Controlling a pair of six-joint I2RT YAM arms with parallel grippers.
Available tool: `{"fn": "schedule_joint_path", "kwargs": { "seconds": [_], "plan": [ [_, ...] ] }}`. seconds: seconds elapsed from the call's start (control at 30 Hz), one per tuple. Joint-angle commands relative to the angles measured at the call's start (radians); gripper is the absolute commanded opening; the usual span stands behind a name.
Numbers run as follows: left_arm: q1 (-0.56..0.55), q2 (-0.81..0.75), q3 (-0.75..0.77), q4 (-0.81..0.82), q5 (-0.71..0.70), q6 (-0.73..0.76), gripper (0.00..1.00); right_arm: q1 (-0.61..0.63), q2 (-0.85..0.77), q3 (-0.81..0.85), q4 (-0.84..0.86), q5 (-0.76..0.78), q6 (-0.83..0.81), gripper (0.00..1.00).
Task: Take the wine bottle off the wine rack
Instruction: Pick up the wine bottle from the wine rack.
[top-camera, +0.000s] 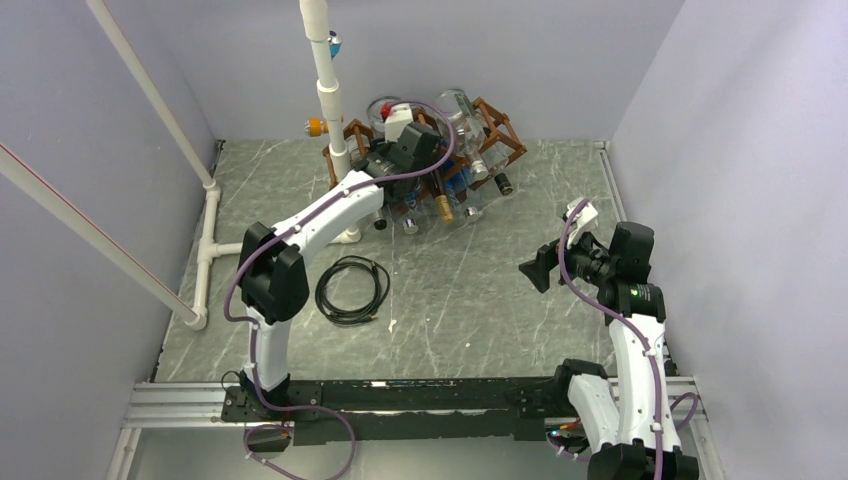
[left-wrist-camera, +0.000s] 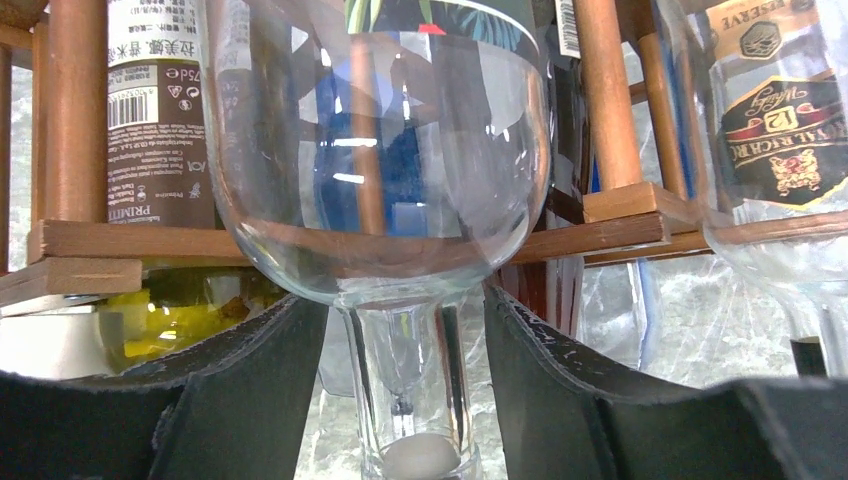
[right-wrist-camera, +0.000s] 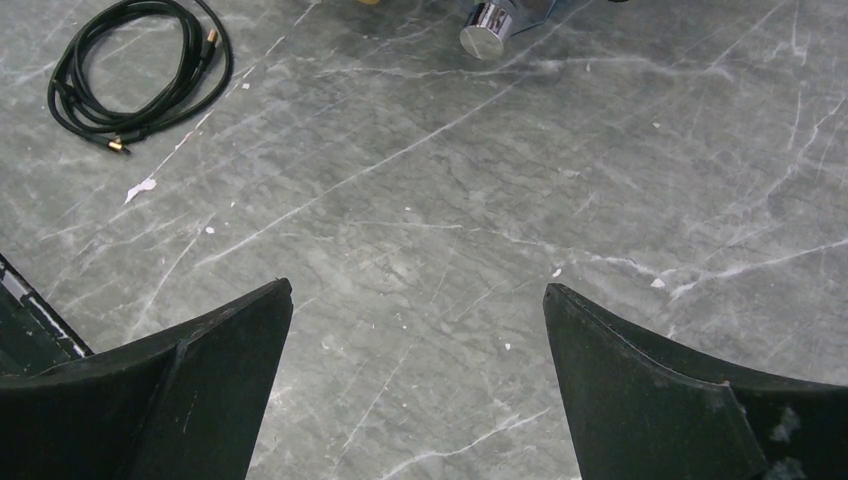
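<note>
The wine rack (top-camera: 497, 125) is a dark brown wooden lattice at the back of the table, its slats (left-wrist-camera: 620, 215) filling the left wrist view. A clear glass wine bottle (left-wrist-camera: 400, 180) lies in a cell, neck (left-wrist-camera: 405, 380) pointing toward the camera. My left gripper (left-wrist-camera: 405, 300) straddles that neck just below the shoulder. Narrow gaps show between each finger and the glass, so it is open. From above, the left gripper (top-camera: 415, 150) reaches into the rack's front. My right gripper (top-camera: 533, 268) hovers wide open over bare table at the right, the right gripper (right-wrist-camera: 418, 290) holding nothing.
Other bottles fill neighbouring cells: a dark labelled one (left-wrist-camera: 155, 120) and a clear one with a whisky label (left-wrist-camera: 780, 130). A white PVC pipe frame (top-camera: 325, 90) stands left of the rack. A coiled black cable (top-camera: 352, 290) lies mid-table. Walls close three sides.
</note>
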Motion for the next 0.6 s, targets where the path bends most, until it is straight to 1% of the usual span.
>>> {"fn": "schedule_joint_path", "kwargs": {
  "seconds": [0.0, 0.2, 0.27, 0.43, 0.57],
  "plan": [
    [0.005, 0.017, 0.002, 0.027, 0.017, -0.01, 0.63, 0.005, -0.006, -0.003, 0.044, 0.001, 0.001, 1.0],
    [0.008, 0.019, -0.003, 0.029, 0.021, -0.016, 0.62, 0.005, -0.006, -0.003, 0.045, 0.003, 0.001, 1.0],
    [0.008, 0.017, -0.005, 0.032, 0.023, -0.017, 0.58, 0.005, -0.006, -0.003, 0.045, 0.003, 0.001, 1.0],
    [0.009, -0.004, -0.028, 0.045, 0.017, -0.025, 0.37, 0.005, -0.007, -0.002, 0.045, 0.007, 0.001, 1.0],
    [0.009, -0.051, -0.083, 0.093, 0.012, -0.017, 0.12, 0.005, -0.009, -0.004, 0.045, 0.009, 0.001, 1.0]
  ]
}}
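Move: The large clear bottle on top of the rack is the left hand's aim: its neck already lies between and just under the open fingers, while its middle is about 8 cm ahead, 1 cm left and some 2 cm below. The clear whisky bottle is about 8 cm ahead and 11 cm right, at much the same height; the dark gold-necked bottle is some 4 cm ahead, 5 cm right and 9 cm down. From the right hand, the large clear bottle is roughly 23 cm ahead and 30 cm left, about level. The left hand sinks about 1.5 cm over the neck of the large clear bottle, keeping its slant forward and down, with most of the drop coming early while the fingers stay nearly unchanged. Then the fingers close from roughly two-thirds to about 40 percent open and pinch the glass neck from both sides between cap end and shoulder, the hand easing about half a centimetre left and forward as they shut. ##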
